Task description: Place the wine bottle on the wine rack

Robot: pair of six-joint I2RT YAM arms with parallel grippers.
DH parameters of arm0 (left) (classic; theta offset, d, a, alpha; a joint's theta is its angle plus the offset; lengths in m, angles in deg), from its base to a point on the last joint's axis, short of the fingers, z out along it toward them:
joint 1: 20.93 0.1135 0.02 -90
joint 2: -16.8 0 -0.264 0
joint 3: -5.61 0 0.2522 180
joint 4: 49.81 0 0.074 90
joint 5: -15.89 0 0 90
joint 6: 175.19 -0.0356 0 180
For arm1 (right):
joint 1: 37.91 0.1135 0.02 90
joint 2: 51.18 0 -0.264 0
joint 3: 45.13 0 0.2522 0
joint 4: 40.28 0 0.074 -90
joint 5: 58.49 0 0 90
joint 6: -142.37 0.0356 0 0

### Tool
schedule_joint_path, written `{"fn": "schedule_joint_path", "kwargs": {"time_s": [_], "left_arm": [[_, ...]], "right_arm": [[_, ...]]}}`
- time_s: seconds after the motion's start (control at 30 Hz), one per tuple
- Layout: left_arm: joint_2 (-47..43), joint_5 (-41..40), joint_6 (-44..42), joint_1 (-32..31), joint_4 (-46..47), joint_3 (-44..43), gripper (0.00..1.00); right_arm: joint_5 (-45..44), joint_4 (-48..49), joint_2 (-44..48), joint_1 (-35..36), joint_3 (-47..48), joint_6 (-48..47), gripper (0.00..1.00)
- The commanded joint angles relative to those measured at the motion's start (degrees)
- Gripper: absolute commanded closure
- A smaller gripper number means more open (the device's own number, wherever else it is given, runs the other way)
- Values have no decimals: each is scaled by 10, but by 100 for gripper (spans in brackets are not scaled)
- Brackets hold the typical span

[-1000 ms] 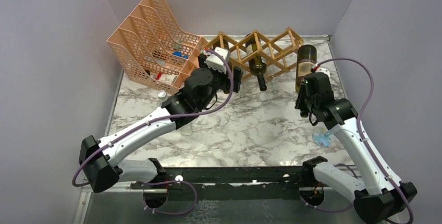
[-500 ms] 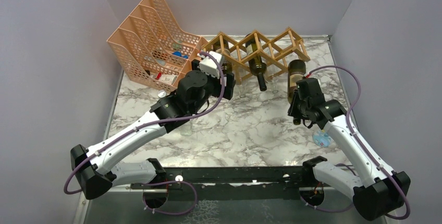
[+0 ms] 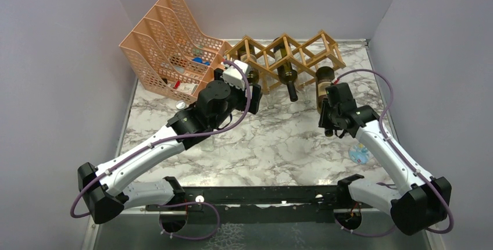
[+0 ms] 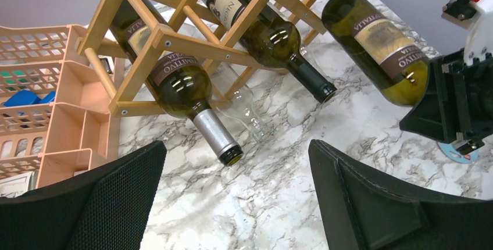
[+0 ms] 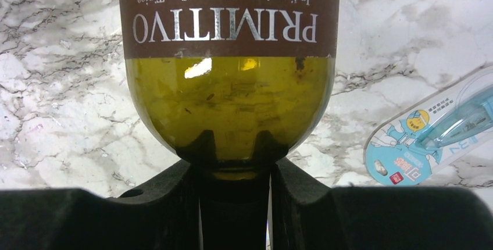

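The wooden lattice wine rack (image 3: 307, 49) stands at the back of the marble table, with two dark bottles (image 3: 286, 70) (image 4: 186, 87) lying in its cells, necks toward me. My right gripper (image 3: 328, 117) (image 5: 234, 168) is shut on the neck of a green wine bottle (image 3: 323, 84) (image 5: 229, 87) with a brown label. This bottle (image 4: 378, 35) hangs tilted just off the rack's right end, base toward the rack (image 4: 192, 43). My left gripper (image 3: 253, 92) (image 4: 235, 145) stands open and empty above the table before the rack's left end.
A peach perforated file organizer (image 3: 168, 46) holding small items stands at the back left. A clear glass bottle (image 4: 247, 107) lies under the rack. A blue packet (image 3: 358, 154) (image 5: 430, 134) lies near the right arm. Grey walls close in three sides.
My right arm has carried the wine bottle leftward and down, from beyond the rack's right end to just beside it. The left arm has pulled back slightly to the left, still open.
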Motion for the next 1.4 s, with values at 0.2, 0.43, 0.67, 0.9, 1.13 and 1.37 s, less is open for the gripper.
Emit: {"fn": "schedule_joint_path", "kwargs": {"time_s": [0.2,0.43,0.67,0.9,1.13,1.37], "left_arm": [[-9,8,-3,1,8,13,1],[-10,10,-2,2,8,12,1],[-16,14,-1,1,6,11,1],[-26,25,2,1,7,8,1],[-32,30,5,1,8,9,1],[-38,33,5,1,6,11,1]], "right_arm": [[-18,87,-6,-2,42,-31,99],[-15,106,-7,-2,37,-55,99],[-10,128,-43,-2,52,-101,99],[6,207,-56,-3,56,-179,99],[40,221,-117,-16,107,-237,99],[85,235,-156,-35,136,-288,99]]}}
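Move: The right hand holds the wine bottle by its neck, base pointing outward. The wine rack's empty right-hand cell lies about 19 cm ahead of it, 2 cm to its left and a little higher. The racked middle bottle is some 21 cm ahead and 16 cm left; the blue packet lies on the table roughly 12 cm back and 14 cm right. From the left hand that cell is about 13 cm ahead, 28 cm right and 15 cm lower. Still gripping the neck, the right hand feeds the bottle about 8 cm forward into the rack, turning counter-clockwise. ##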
